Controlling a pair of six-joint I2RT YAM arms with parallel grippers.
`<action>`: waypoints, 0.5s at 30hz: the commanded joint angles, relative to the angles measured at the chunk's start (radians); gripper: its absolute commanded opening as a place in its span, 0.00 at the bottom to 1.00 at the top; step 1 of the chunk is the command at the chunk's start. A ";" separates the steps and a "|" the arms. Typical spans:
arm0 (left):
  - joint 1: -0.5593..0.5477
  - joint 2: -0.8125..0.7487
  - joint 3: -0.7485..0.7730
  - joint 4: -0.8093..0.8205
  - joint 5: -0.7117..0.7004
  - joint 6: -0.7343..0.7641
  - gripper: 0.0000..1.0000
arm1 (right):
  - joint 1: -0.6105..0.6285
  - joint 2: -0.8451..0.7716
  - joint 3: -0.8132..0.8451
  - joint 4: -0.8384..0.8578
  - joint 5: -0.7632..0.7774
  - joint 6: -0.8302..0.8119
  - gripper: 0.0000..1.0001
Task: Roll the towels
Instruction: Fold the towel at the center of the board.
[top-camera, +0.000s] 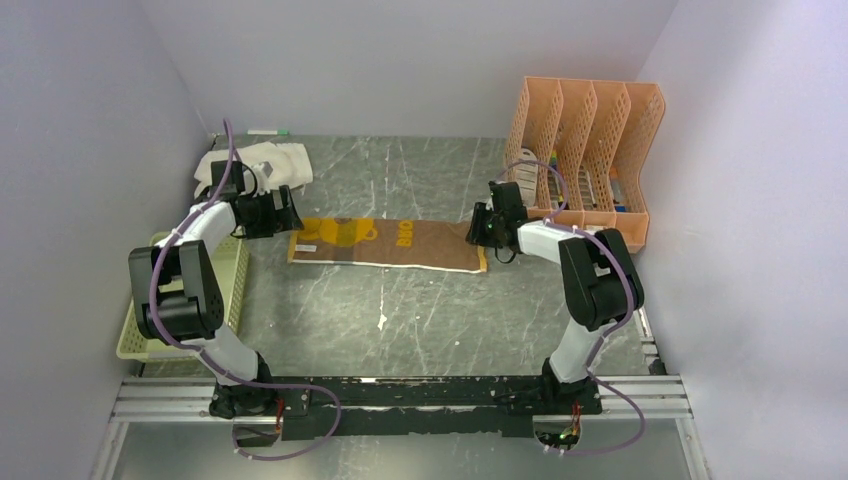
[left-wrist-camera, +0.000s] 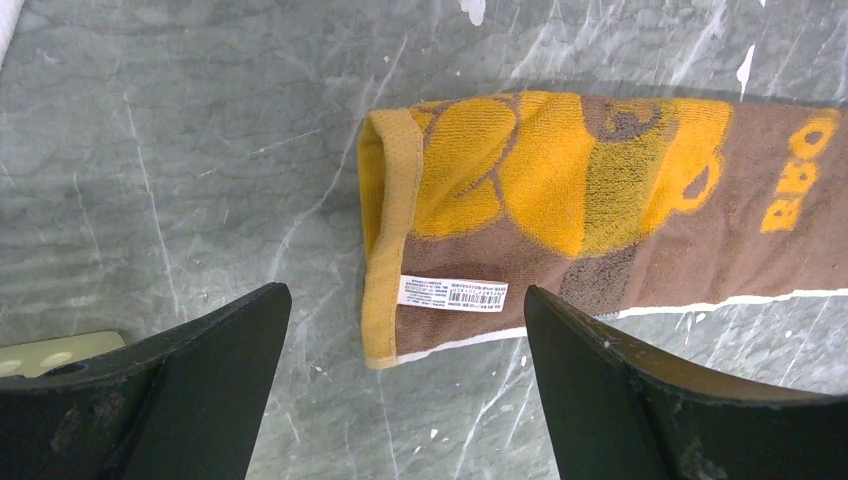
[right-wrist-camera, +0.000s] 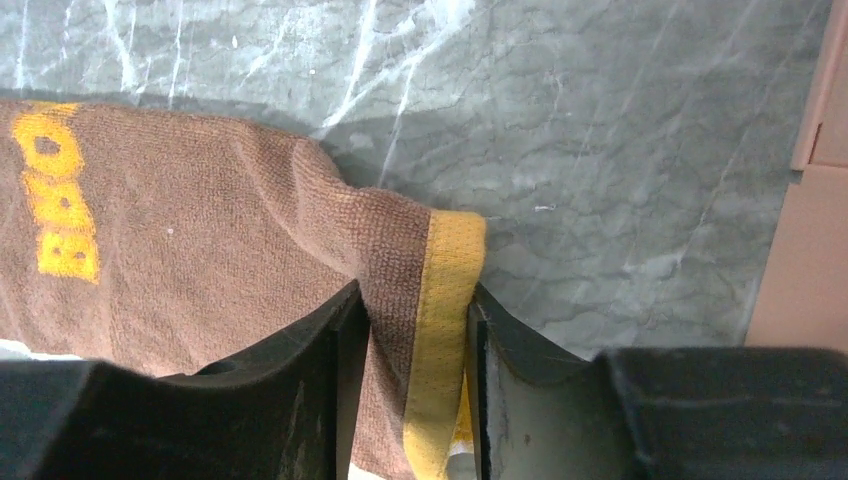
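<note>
The brown towel (top-camera: 400, 243) with mustard-yellow edging lies flat as a long strip across the middle of the table. My right gripper (top-camera: 478, 232) is at its right end. In the right wrist view both fingers press the bunched, lifted yellow hem (right-wrist-camera: 450, 260) of the towel (right-wrist-camera: 200, 230), so the right gripper (right-wrist-camera: 415, 295) is closing on it. My left gripper (top-camera: 290, 212) hovers over the left end, wide open. In its own view the left gripper (left-wrist-camera: 405, 292) frames the towel's (left-wrist-camera: 600, 200) near left corner and its white label (left-wrist-camera: 452, 293). The cream-white towel (top-camera: 262, 165) lies crumpled at the back left.
A green mesh basket (top-camera: 228, 290) stands at the left edge beside the left arm, its corner (left-wrist-camera: 50, 352) showing in the left wrist view. An orange file rack (top-camera: 590, 150) stands at the back right, close behind the right gripper, and shows as a rack wall (right-wrist-camera: 810, 250) there.
</note>
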 joint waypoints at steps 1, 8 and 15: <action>0.005 -0.001 -0.009 -0.005 0.025 0.017 0.99 | 0.017 -0.011 -0.060 -0.030 0.024 0.028 0.34; 0.004 -0.006 -0.012 -0.007 0.027 0.018 0.99 | 0.017 -0.082 -0.064 -0.080 0.099 0.026 0.26; 0.005 -0.009 -0.013 -0.006 0.032 0.018 0.99 | 0.015 -0.155 0.026 -0.198 0.163 -0.031 0.00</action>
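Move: The right end of the half-folded towel is already between the right hand's open fingers. Its middle is about 1 cm back and 1 cm to the right, at fingertip height; the middle of the towel lies some 22 cm to the left, straight ahead 0. The peach rack stands about 25 cm to the right and 13 cm farther out. From the left hand, the towel's right end is roughly 46 cm to the right, 2 cm back and 6 cm lower. The right fingers close on the bunched right end of the towel, going from not quite half open to nearly shut and pinching the cloth between them. As they close, the hand drags that end back about 2 cm and then also some 1.5 cm to the right, rising about 1 cm at the finish with hardly any wrist turn. ##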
